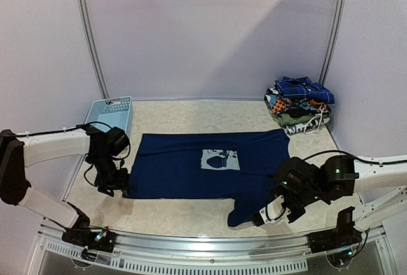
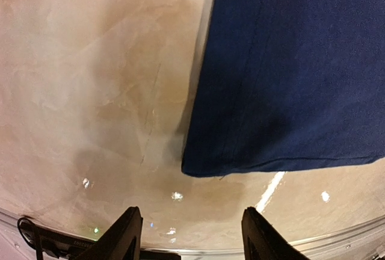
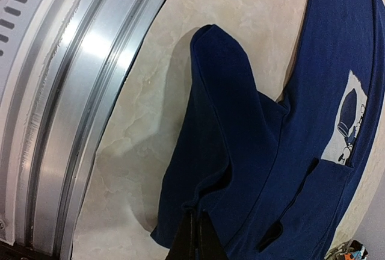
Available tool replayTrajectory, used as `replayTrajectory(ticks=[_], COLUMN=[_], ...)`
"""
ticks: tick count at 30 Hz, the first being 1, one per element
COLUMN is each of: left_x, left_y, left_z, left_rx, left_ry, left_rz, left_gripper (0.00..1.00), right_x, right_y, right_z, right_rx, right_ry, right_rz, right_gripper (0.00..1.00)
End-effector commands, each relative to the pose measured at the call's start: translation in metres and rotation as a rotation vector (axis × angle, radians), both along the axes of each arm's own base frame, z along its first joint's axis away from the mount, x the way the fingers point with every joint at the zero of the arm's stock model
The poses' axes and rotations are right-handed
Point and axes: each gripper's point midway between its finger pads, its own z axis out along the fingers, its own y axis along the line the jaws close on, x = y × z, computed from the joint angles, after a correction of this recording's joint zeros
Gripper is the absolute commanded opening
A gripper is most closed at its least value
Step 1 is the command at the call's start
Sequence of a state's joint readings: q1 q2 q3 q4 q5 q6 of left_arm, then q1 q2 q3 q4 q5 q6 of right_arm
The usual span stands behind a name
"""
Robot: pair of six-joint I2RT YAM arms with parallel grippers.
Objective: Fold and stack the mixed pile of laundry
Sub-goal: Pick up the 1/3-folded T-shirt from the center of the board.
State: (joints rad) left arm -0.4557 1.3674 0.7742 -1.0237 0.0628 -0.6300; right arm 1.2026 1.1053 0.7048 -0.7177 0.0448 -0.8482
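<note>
A navy T-shirt [image 1: 191, 167] with a pale chest print [image 1: 221, 159] lies spread flat across the table. My right gripper [image 1: 261, 219] is shut on the shirt's near right sleeve [image 3: 222, 145]; its fingertips [image 3: 195, 236] pinch a fold of the fabric beside the front edge. My left gripper [image 1: 114, 184] hangs at the shirt's near left corner [image 2: 198, 167]. It is open in the left wrist view [image 2: 191, 236], with only bare table between the fingers [image 2: 123, 236]. The rest of the laundry sits stacked at the back right [image 1: 297, 111], a blue plaid shirt [image 1: 304, 88] on top.
A light-blue slotted basket [image 1: 109, 114] stands at the back left, just behind my left arm. The metal rail [image 3: 78, 91] of the table's front edge runs close to my right gripper. Walls close in the table on three sides.
</note>
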Motion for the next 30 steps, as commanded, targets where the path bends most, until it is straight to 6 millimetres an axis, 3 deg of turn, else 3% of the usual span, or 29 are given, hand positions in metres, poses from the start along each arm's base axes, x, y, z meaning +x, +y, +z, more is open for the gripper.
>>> replayTrajectory(ticks=[1, 16, 25, 30], left_x=[0.012, 0.019, 0.017, 0.024], left_y=[-0.008, -0.001, -0.004, -0.006], left_z=[-0.012, -0.033, -0.030, -0.016], left_rx=[-0.045, -0.003, -0.018, -0.026], left_ry=[-0.021, 0.007, 0.016, -0.010], left_rz=[0.031, 0.009, 0.006, -0.011], left_gripper=[0.58, 0.36, 0.23, 0.09], right_x=[-0.001, -0.004, -0.002, 0.002], right_y=[0.006, 0.001, -0.002, -0.004], right_z=[0.015, 0.010, 0.006, 0.006], right_rx=[0.041, 0.020, 0.007, 0.003], right_ry=[0.017, 0.031, 0.023, 0.010], right_rz=[-0.002, -0.009, -0.016, -0.029], right_gripper=[0.00, 0.00, 0.00, 0.00])
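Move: Right under the left hand lies the near-left corner of the navy T-shirt, about 2 cm ahead, 1 cm to the right and 3 cm down. The shirt's pale print is some 13 cm ahead and 34 cm to the right at table height; the light-blue basket stands roughly 28 cm ahead and 3 cm left. From the right hand, already holding the shirt's near-right part raised, that corner is about 8 cm ahead, 45 cm left and 7 cm lower. Straight down by about 3 cm, easing some 2 cm forward, the left hand sinks onto the near-left corner of the T-shirt, fingers pointing down throughout, and stops there while they close from a bit over half open to nearly shut, pinching the corner. The right hand stays put, fingers still shut on its lifted part of the shirt. ##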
